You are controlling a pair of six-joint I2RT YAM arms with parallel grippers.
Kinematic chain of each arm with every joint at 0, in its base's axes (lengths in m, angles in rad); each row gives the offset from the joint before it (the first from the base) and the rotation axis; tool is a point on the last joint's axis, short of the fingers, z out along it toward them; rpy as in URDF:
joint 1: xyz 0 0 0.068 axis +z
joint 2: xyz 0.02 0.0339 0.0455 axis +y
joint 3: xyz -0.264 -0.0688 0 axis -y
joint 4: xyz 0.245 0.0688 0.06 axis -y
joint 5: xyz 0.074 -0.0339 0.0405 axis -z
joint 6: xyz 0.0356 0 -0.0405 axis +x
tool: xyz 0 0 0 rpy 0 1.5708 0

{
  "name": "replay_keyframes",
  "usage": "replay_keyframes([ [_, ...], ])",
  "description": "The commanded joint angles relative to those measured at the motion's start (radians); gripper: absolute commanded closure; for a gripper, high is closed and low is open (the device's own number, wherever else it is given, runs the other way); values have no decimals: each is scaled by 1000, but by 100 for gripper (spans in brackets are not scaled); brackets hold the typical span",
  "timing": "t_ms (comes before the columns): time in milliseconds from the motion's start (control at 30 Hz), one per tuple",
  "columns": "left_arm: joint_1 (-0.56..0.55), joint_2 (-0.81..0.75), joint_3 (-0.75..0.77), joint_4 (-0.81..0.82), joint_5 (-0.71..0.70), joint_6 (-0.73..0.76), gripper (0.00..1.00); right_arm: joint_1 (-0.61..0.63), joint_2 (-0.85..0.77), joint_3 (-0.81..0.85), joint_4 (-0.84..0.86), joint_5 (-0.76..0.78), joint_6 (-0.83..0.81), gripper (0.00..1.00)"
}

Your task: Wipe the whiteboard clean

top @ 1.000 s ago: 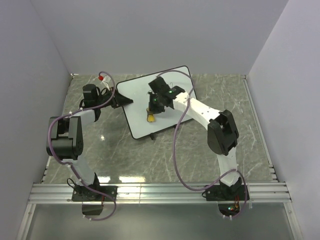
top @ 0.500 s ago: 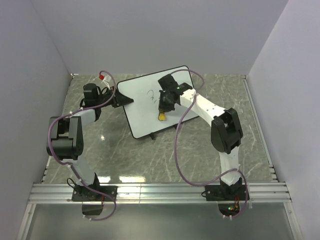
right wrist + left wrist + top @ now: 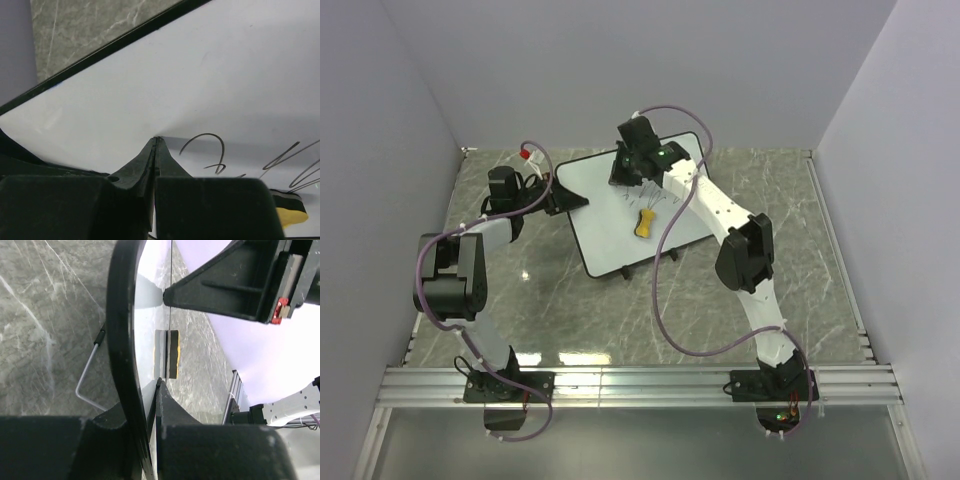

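Observation:
The whiteboard [image 3: 610,215] lies tilted on the table, with black pen scribbles [image 3: 207,145] near its middle. My left gripper [image 3: 563,200] is shut on the board's left rim [image 3: 122,340], one finger on each face. The left wrist view shows the same grip [image 3: 146,400]. My right gripper [image 3: 632,172] is over the far part of the board. Its jaws are shut with nothing between them, and the tips [image 3: 156,139] rest at the white surface just left of the scribbles. A yellow eraser block [image 3: 645,224] lies loose on the board, also in both wrist views [image 3: 289,212] [image 3: 172,354].
The board's thin wire foot [image 3: 87,375] rests on the grey marble tabletop [image 3: 800,250]. A small red and white piece [image 3: 527,156] sits by the left wrist. White walls enclose the table on three sides. An aluminium rail [image 3: 640,385] runs along the near edge.
The right gripper swept right over the board's middle with the eraser under it, then drew away to the far edge. The eraser stays on the board. The left arm has not moved.

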Motion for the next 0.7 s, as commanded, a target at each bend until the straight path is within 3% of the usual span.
replay_keyframes([
  [0,-41,-2,3,-79,-18,134,100,-28,6,12,30,4,32,100],
  [167,-41,-8,6,-83,-18,137,100,-53,-81,-92,13,7,2,98],
  [200,-41,-10,6,-83,-18,135,100,-56,-107,-118,14,16,-8,85],
  [233,-42,-11,3,-83,-21,135,100,-57,-136,-182,23,32,-17,53],
  [300,-42,-17,0,-80,-23,135,100,-64,-220,-250,34,76,-40,33],
  [333,-42,-19,-1,-80,-24,137,100,-64,-247,-311,43,84,-46,15],
  [367,-42,-20,-5,-80,-24,140,100,-65,-270,-337,40,98,-51,10],
  [433,-42,-23,-5,-83,-29,140,100,-67,-325,-409,28,124,-55,4],
  [667,-42,-14,5,-82,-29,132,100,-64,-442,-643,85,130,-20,7],
])
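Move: The eraser lies on the whiteboard about 8 cm back and 8 cm to the right of my right hand, some 9 cm below it. The leftover curl is about 3 cm to my right and 1 cm back; the main scribble about 11 cm right and 2 cm back, both roughly 10 cm down. From my left hand, at the board's left edge, the eraser is about 14 cm right, 3 cm back and 3 cm below. I swing my empty right hand back over the board towards the eraser, about 11 cm to the right and 6 cm back, sinking only a couple of centimetres. On the way my shut fingers spread wide, and the wrist rolls its left side down some 10 degrees with a slight clockwise turn. My left hand stays put, keeping its hold on the board's left edge. ##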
